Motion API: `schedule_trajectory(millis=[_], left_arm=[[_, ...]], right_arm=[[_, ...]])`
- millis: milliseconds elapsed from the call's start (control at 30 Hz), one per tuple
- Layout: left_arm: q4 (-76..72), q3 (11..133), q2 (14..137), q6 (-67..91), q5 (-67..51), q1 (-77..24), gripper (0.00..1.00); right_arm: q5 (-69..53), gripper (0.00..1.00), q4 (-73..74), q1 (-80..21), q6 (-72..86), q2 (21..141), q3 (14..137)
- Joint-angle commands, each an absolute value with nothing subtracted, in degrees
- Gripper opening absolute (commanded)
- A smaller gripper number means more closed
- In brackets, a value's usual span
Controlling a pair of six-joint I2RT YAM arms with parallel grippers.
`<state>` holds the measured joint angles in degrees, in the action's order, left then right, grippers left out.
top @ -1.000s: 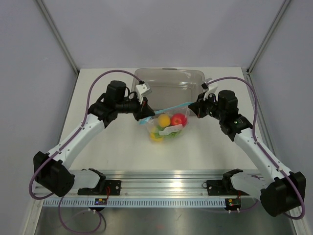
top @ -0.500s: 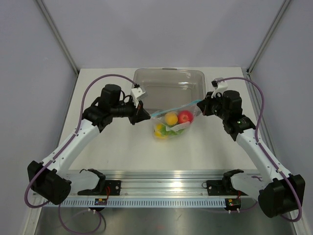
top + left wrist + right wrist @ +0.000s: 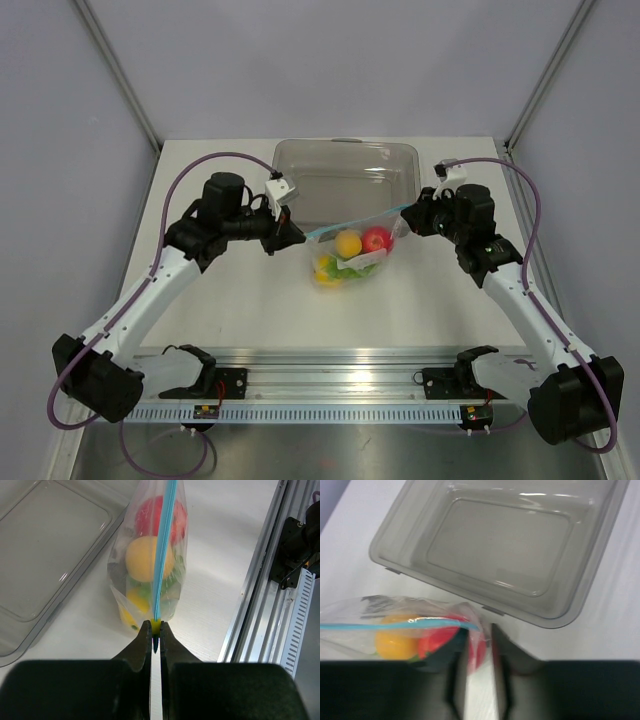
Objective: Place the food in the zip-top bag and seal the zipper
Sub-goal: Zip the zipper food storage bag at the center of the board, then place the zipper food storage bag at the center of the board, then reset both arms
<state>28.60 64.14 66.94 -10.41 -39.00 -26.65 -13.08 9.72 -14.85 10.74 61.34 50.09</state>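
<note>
The zip-top bag (image 3: 352,258) is stretched between my two grippers in front of the tray, with its teal zipper (image 3: 350,224) running straight along the top. The food shows through it: a red fruit (image 3: 377,239), an orange-yellow fruit (image 3: 348,243), green pieces (image 3: 352,268) and a yellow fruit (image 3: 324,268). My left gripper (image 3: 155,626) is shut on the zipper's near end (image 3: 164,545), where a small yellow tab sits. My right gripper (image 3: 479,631) is letting go of the bag's other corner between narrowly parted fingers. That view is blurred. The bag's mouth looks pressed together along the strip.
A rigid grey-clear tray (image 3: 345,146) stands just behind the bag, close to both grippers. An aluminium rail (image 3: 330,380) with the arm bases runs along the near edge. Frame posts rise at the back corners.
Both grippers drew apart, left one leftward and right one right and back. This pulled the bag taut and shifted it slightly right. In the last half second little moved.
</note>
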Motion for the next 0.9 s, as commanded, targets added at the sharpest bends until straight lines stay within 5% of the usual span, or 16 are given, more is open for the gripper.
schedule_trajectory(millis=[0,67,133,333,467,667,733,867], left_arm=[[28.48,66.44,67.23,-7.66,-37.63,-25.66,0.01],[28.82,67.41,68.73,-6.25,-36.04,-25.75,0.28],[29.70,69.16,70.04,-6.24,-36.91,-25.66,0.46],[30.24,72.42,71.28,-4.75,-36.39,-25.75,0.61],[28.75,73.39,69.61,-1.60,-29.81,-25.75,0.64],[27.42,74.00,64.34,4.29,-15.49,-25.66,0.80],[27.51,73.83,61.81,5.97,-10.67,-25.66,0.97],[28.30,72.34,57.49,9.57,-5.45,-25.49,0.99]], right_arm=[[-8.26,0.41,8.61,-12.75,8.97,61.08,52.73],[-8.88,0.68,9.75,-12.74,7.91,61.17,53.52],[-7.22,0.82,10.98,-12.74,7.91,61.17,54.14],[1.29,0.84,10.99,-12.75,10.01,58.28,53.62],[10.35,0.99,11.69,-12.83,14.05,56.25,53.35],[13.71,0.99,16.87,-12.74,16.61,58.18,55.37],[13.80,0.99,20.03,-12.74,18.36,60.02,56.94],[16.34,1.00,25.39,-12.74,22.84,63.19,59.67]])
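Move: The filled zipper bag hangs between the two hands: its middle lies about 11 cm to the left hand's right, 1 cm ahead and 8 cm below. From the right hand it is 13 cm left, 5 cm back and 8 cm down. Inside, the tomato is some 6 cm left of the right hand, 3 cm back, 7 cm lower. The grey tray's middle lies 14 cm ahead and 14 cm left of that same hand, 10 cm down. The bag's zipper is let go at both ends: the left fingers open off the yellow end, the right fingers off the far end, both to full width. The left hand eases forward with a slight dip, then lifts about 6 cm and backs left and forward, turning some 30 degrees counter-clockwise. The right hand withdraws about 8 cm to the right, turning clockwise nearly as much, rising a little and sinking again. ##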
